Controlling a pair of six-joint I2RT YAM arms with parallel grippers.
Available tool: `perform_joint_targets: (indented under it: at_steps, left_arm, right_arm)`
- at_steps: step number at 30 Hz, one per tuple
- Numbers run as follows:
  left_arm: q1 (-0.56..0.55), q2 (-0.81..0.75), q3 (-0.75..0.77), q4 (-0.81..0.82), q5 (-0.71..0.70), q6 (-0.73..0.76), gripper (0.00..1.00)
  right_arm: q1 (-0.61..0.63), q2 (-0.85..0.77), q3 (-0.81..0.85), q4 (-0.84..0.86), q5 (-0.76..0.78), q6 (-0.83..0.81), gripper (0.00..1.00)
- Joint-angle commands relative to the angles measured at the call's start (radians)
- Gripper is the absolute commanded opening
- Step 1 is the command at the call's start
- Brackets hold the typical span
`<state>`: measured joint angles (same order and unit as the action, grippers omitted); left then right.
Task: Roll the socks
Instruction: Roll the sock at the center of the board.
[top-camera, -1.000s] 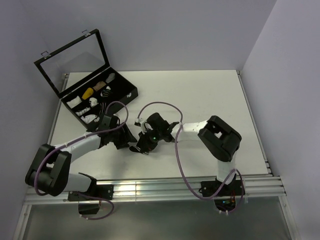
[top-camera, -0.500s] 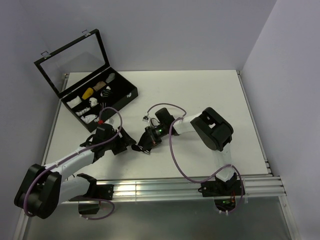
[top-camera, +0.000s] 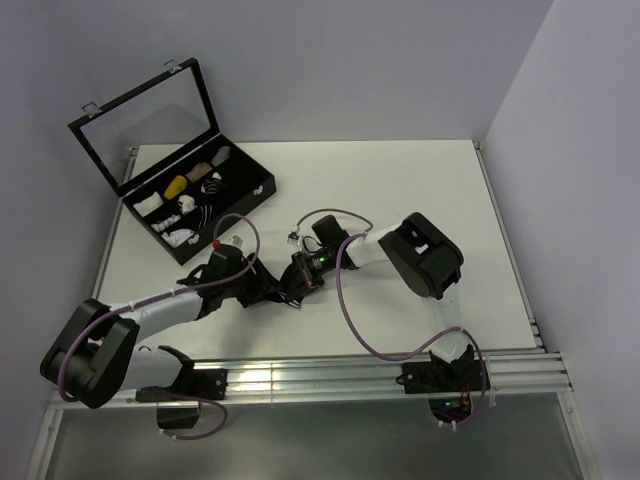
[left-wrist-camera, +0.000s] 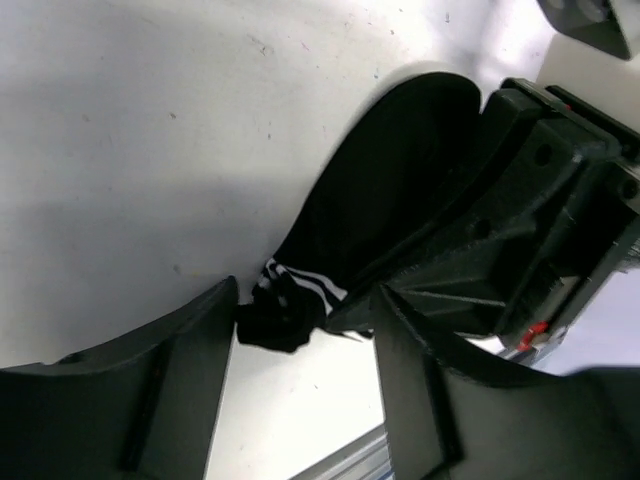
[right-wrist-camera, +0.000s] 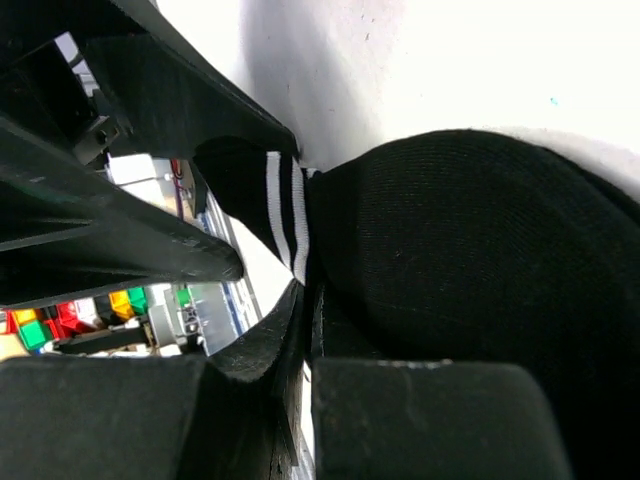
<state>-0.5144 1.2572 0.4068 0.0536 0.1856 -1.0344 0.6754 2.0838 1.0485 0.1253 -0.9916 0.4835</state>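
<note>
The black socks (left-wrist-camera: 385, 190) lie on the white table, the white-striped cuff (left-wrist-camera: 300, 288) bunched at the near end. My left gripper (left-wrist-camera: 307, 297) is open and low over the table. The cuff sits between its fingertips and touches the left one. My right gripper (right-wrist-camera: 308, 290) is shut, pinching the socks (right-wrist-camera: 480, 250) right beside the stripes (right-wrist-camera: 285, 215). In the top view the two grippers, left (top-camera: 270, 290) and right (top-camera: 298, 283), meet tip to tip near the table's front middle. There they hide most of the socks.
A black compartment box (top-camera: 250, 195) stands at the back left with its clear lid (top-camera: 145, 115) raised. Small white, yellow and tan bundles (top-camera: 178, 187) lie in it. An aluminium rail (top-camera: 300, 375) runs along the near edge.
The left gripper has slid right, toward the right gripper, and now has the cuff between its fingers. The right arm's elbow swung left early on. Its gripper stayed shut in place.
</note>
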Motion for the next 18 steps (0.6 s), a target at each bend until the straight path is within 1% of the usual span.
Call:
perform_joint_targets:
  at_steps: [1, 2, 3, 4, 6, 7, 8, 9, 10, 11, 12, 13, 14, 15, 17, 18]
  left_arm:
    - [-0.018, 0.051, 0.018, -0.049, -0.058, -0.009, 0.60]
    - [-0.022, 0.060, 0.024, -0.051, -0.067, -0.009, 0.59]
    - [-0.026, 0.077, 0.033, -0.085, -0.077, -0.006, 0.57]
    - [-0.033, 0.087, 0.041, -0.116, -0.089, -0.003, 0.50]
    - [-0.042, 0.105, 0.062, -0.138, -0.112, 0.004, 0.43]
    - [-0.044, 0.110, 0.069, -0.158, -0.117, 0.005, 0.35]
    - [-0.045, 0.116, 0.082, -0.169, -0.121, 0.010, 0.31]
    - [-0.049, 0.126, 0.089, -0.176, -0.129, 0.014, 0.27]
    - [-0.050, 0.131, 0.096, -0.193, -0.130, 0.017, 0.19]
    - [-0.050, 0.143, 0.113, -0.201, -0.132, 0.022, 0.15]
    - [-0.052, 0.149, 0.121, -0.208, -0.138, 0.026, 0.07]
    - [-0.052, 0.156, 0.138, -0.225, -0.138, 0.030, 0.04]
    - [-0.052, 0.169, 0.147, -0.233, -0.137, 0.037, 0.02]
    - [-0.052, 0.176, 0.155, -0.238, -0.137, 0.040, 0.00]
    - [-0.052, 0.191, 0.176, -0.256, -0.132, 0.051, 0.00]
    - [-0.053, 0.194, 0.184, -0.264, -0.133, 0.056, 0.00]
  right_arm:
    - [-0.013, 0.047, -0.002, -0.032, 0.068, -0.008, 0.00]
    - [-0.016, 0.047, -0.004, -0.027, 0.068, -0.006, 0.00]
    - [-0.017, 0.044, -0.007, -0.024, 0.070, -0.005, 0.00]
    - [-0.022, 0.042, -0.010, -0.023, 0.071, 0.000, 0.00]
    - [-0.027, 0.029, -0.015, -0.022, 0.085, -0.005, 0.00]
    - [-0.028, 0.021, -0.016, -0.026, 0.096, -0.019, 0.00]
    - [-0.028, 0.010, -0.018, -0.032, 0.114, -0.028, 0.01]
    - [-0.028, -0.001, -0.027, -0.032, 0.125, -0.036, 0.03]
    - [-0.028, -0.028, -0.033, -0.033, 0.137, -0.049, 0.06]
    - [-0.028, -0.043, -0.038, -0.038, 0.171, -0.059, 0.12]
    - [-0.028, -0.060, -0.051, -0.036, 0.189, -0.078, 0.15]
    - [-0.025, -0.103, -0.064, -0.032, 0.208, -0.085, 0.18]
    - [-0.022, -0.125, -0.077, -0.015, 0.229, -0.091, 0.24]
    - [-0.022, -0.149, -0.100, -0.009, 0.263, -0.098, 0.27]
    - [-0.011, -0.223, -0.125, 0.006, 0.315, -0.123, 0.29]
    - [-0.005, -0.249, -0.152, 0.014, 0.374, -0.141, 0.29]
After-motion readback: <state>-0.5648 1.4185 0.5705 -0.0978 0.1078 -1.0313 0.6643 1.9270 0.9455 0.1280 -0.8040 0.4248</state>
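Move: The striped cuff edge of the sock lies just off the left fingertips, about 1 cm ahead, 1 cm to the right and 1 cm below, already between the open fingers. The sock's black foot part lies some 5 cm ahead and 5 cm to the right of that hand. The right fingers, still shut on the cuff's other corner, have the left-hand cuff edge about 3 cm to their left and 1 cm ahead; the foot part is roughly 5 cm straight ahead of them. Lower the left gripper about 1.5 cm, easing it slightly forward and right, and shut its fingers on the near-left edge of the striped cuff. Keep the right pinch on the cuff's other corner until the left has nearly closed, then part the right fingers about a quarter and draw that hand some 2 cm right, a little forward and up, away from the left gripper. ##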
